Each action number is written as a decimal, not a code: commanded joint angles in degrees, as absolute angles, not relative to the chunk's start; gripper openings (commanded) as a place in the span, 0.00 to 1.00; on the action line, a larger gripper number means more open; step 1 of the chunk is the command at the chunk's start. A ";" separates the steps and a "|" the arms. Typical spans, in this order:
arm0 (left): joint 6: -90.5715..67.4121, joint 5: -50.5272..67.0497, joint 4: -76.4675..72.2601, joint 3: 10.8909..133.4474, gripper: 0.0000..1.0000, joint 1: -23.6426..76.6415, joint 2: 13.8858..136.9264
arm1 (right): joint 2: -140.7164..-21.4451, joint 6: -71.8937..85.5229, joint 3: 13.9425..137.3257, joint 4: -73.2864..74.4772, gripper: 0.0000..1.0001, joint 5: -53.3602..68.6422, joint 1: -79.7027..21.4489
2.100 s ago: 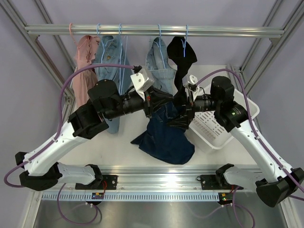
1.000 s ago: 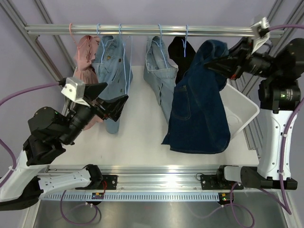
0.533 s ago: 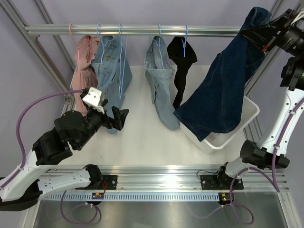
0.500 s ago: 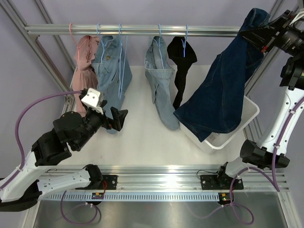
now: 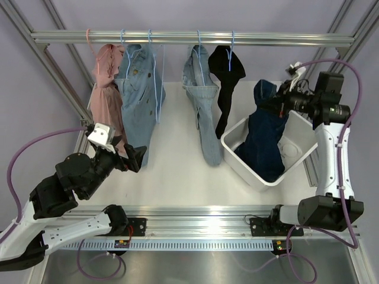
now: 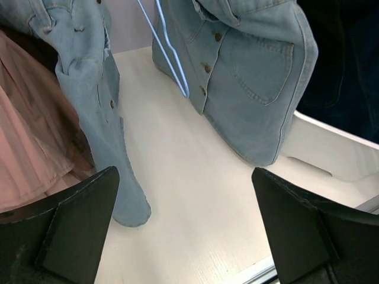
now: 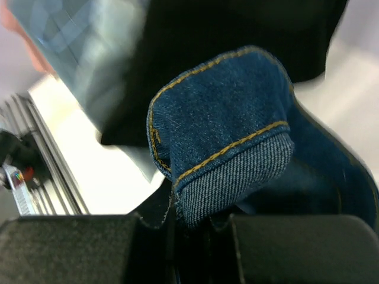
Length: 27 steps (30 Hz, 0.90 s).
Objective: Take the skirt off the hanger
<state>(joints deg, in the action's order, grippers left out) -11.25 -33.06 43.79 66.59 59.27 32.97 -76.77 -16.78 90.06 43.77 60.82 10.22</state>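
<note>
The dark blue denim skirt (image 5: pixel 263 139) hangs free of any hanger, and its lower part lies inside the white basket (image 5: pixel 237 160). My right gripper (image 5: pixel 278 100) is above the basket's far side, shut on the skirt's stitched hem (image 7: pixel 225 136); the cloth is pinched between the jaws of that gripper (image 7: pixel 195 236). My left gripper (image 5: pixel 137 158) is well above the table at the left, open and with nothing in it. In the left wrist view that gripper (image 6: pixel 186 231) has its fingers (image 6: pixel 77 225) spread wide over the bare white table. Blue wire hangers (image 5: pixel 155 71) stay on the rail (image 5: pixel 189 37).
On the rail hang a pink garment (image 5: pixel 105 71), a light denim jacket (image 5: pixel 139 83), a light denim piece (image 5: pixel 201 100) and a black garment (image 5: pixel 228 77). Slanted frame posts (image 5: pixel 65 83) flank the table. The jacket's sleeve (image 6: pixel 118 177) dangles close to my left fingers.
My right arm has swung down from high at the upper right, lowering the skirt into the basket. My left arm has drawn back toward the left front, its gripper now opened.
</note>
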 commanded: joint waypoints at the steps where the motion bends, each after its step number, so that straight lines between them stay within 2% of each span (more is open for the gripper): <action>1: -12.30 -35.07 43.42 65.39 0.99 59.50 31.29 | -74.18 -28.37 81.93 44.22 0.00 52.57 10.11; 5: -11.78 -35.16 42.80 62.94 0.99 59.50 30.06 | -75.58 -35.32 74.81 45.09 0.01 46.43 8.44; 8: -11.60 -34.98 42.28 61.53 0.99 59.50 29.97 | -77.34 -38.49 71.02 45.26 0.06 41.59 6.07; 12: -11.69 -34.54 41.49 59.60 0.99 59.50 29.71 | -79.36 -39.81 69.43 47.01 0.22 38.76 4.22; 13: -11.78 -34.28 41.22 59.33 0.99 59.50 29.45 | -79.71 -39.90 69.52 47.54 0.40 38.41 4.04; 14: -11.78 -34.02 41.05 58.98 0.99 59.41 29.27 | -80.06 -40.08 69.61 48.07 0.48 37.80 4.04; 16: -11.95 -33.58 40.43 58.19 0.99 59.50 29.01 | -80.59 -40.69 70.31 49.83 0.72 36.40 4.04; 17: -11.95 -33.40 40.17 57.92 0.99 59.41 28.66 | -80.60 -40.69 70.92 50.36 0.99 35.52 4.04; 22: -12.57 -32.17 38.76 54.59 0.99 59.50 27.43 | -78.67 -39.11 76.98 53.26 0.99 31.56 4.13; 27: -13.45 -31.29 38.15 51.86 0.99 59.41 25.23 | -76.91 -36.74 82.26 55.71 1.00 32.78 5.27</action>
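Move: From my right hand, which already pinches the waistband of the dark denim skirt, the middle of the white bin lies about 6 cm back, 3 cm to the right and some 28 cm below. The black skirt hangs roughly 8 cm ahead and 14 cm to the left of that hand, and the light denim skirt about 5 cm ahead and 21 cm left. From my idle left hand the bin is some 43 cm to the right, 8 cm ahead. I lower the dark denim skirt with my right hand about 19 cm into the white bin, tipping the fingers downward by nearly 30 degrees as I go. Near the bottom I spread them wide to let go of the waistband, then lift about 4 cm. My left hand, empty and still open, sinks some 7 cm on its own side. ##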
